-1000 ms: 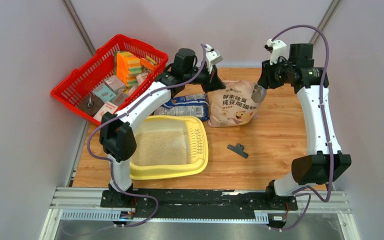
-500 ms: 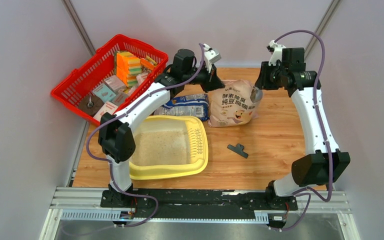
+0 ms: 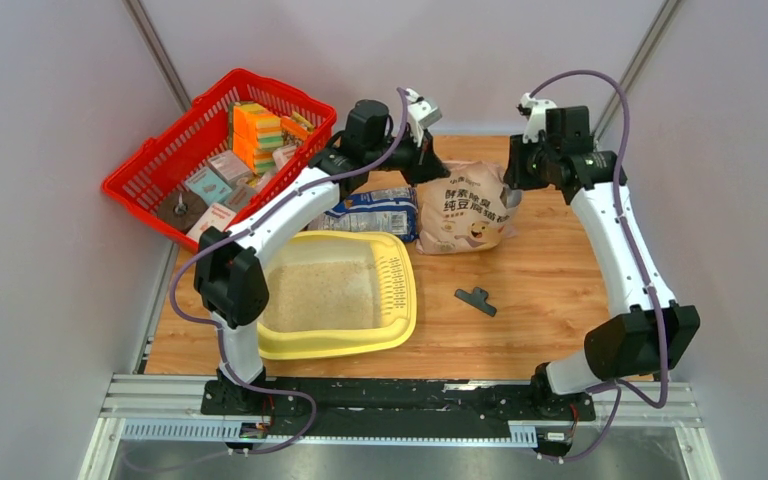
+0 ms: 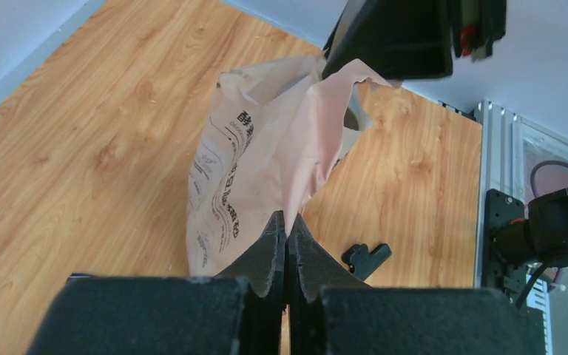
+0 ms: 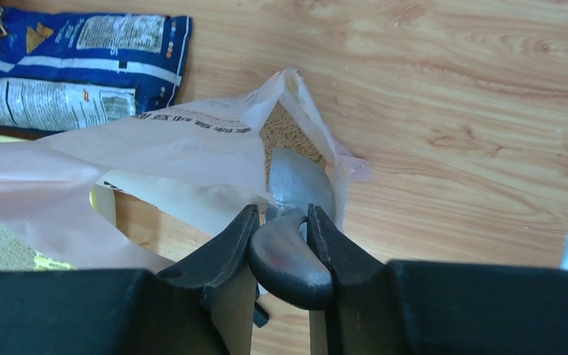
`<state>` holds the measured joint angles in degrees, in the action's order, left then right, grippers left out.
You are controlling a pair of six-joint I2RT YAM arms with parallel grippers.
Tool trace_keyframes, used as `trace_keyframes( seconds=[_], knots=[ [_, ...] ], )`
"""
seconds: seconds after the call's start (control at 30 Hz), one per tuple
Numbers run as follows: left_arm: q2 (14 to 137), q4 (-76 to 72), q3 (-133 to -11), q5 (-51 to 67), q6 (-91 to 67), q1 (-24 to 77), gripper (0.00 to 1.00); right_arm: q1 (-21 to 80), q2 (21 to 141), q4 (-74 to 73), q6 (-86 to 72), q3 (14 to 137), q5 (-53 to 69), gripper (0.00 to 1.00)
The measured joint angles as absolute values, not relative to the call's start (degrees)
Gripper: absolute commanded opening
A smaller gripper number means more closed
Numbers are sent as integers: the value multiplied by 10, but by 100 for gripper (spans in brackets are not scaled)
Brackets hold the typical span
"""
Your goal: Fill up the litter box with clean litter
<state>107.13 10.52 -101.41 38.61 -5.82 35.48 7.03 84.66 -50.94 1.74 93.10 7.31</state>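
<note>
The pale-yellow litter box (image 3: 342,344) lies at the front left with a layer of pale litter (image 3: 322,285) in it. Behind it stands the tan litter bag (image 3: 468,212). My left gripper (image 3: 428,160) is shut on the bag's top edge and holds it up; in the left wrist view its fingertips (image 4: 286,219) pinch the paper (image 4: 255,159). My right gripper (image 5: 282,213) is shut on the handle of a grey scoop (image 5: 290,260). The scoop's bowl (image 5: 301,181) sits in the bag's open mouth, over brown granules (image 5: 284,130).
A red mesh basket (image 3: 150,182) full of packets stands at the back left. A blue-and-white printed bag (image 3: 374,211) lies between the litter box and the tan bag. A small black clip (image 3: 476,299) lies on the wooden table right of the litter box.
My right arm has moved down a little and turned slightly, with the scoop already at the bag's open mouth. The left gripper has stayed put on the bag's edge.
</note>
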Motion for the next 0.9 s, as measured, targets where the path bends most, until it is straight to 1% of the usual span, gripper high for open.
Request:
trace_keyframes(
  seconds=[0.2, 0.5, 0.6, 0.7, 0.9],
  knots=[
    [1071, 105, -1014, 385, -62, 357, 0, 87, 841, -491, 4, 877, 71, 0],
    [1071, 104, -1014, 384, -64, 356, 0, 110, 803, -435, 40, 845, -15, 0],
    [1071, 104, -1014, 385, -68, 356, 0, 116, 783, -399, 44, 814, -36, 0],
    [1071, 103, -1014, 385, -74, 356, 0, 123, 775, -369, 26, 775, -56, 0],
    [1071, 94, -1008, 385, -79, 356, 0, 128, 801, -339, -18, 744, -70, 0]
  ],
)
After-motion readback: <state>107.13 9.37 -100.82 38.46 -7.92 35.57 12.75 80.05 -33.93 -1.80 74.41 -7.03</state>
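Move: The litter bag's middle lies about 7 cm left of the right hand, 2 cm ahead and 14 cm below; the metal scoop it grips already reaches into the open mouth. Seen from this hand, the dark clip is about 6 cm left and 15 cm back, the litter box 40 cm left and 14 cm back, and the blue snack bag 32 cm left and 6 cm ahead, all near table level. From the left hand, the bag's middle is 8 cm right, 2 cm ahead and 16 cm below. Into the litter bag's mouth the right hand works its held scoop in two downward digs: down about 3 cm, a partial lift of some 2 cm, then down again to end about 5 cm lower overall. Its wrist turns roughly 10 degrees, left side dipping and swinging clockwise, while the shut left fingers keep pinching the bag's rim almost motionless. ##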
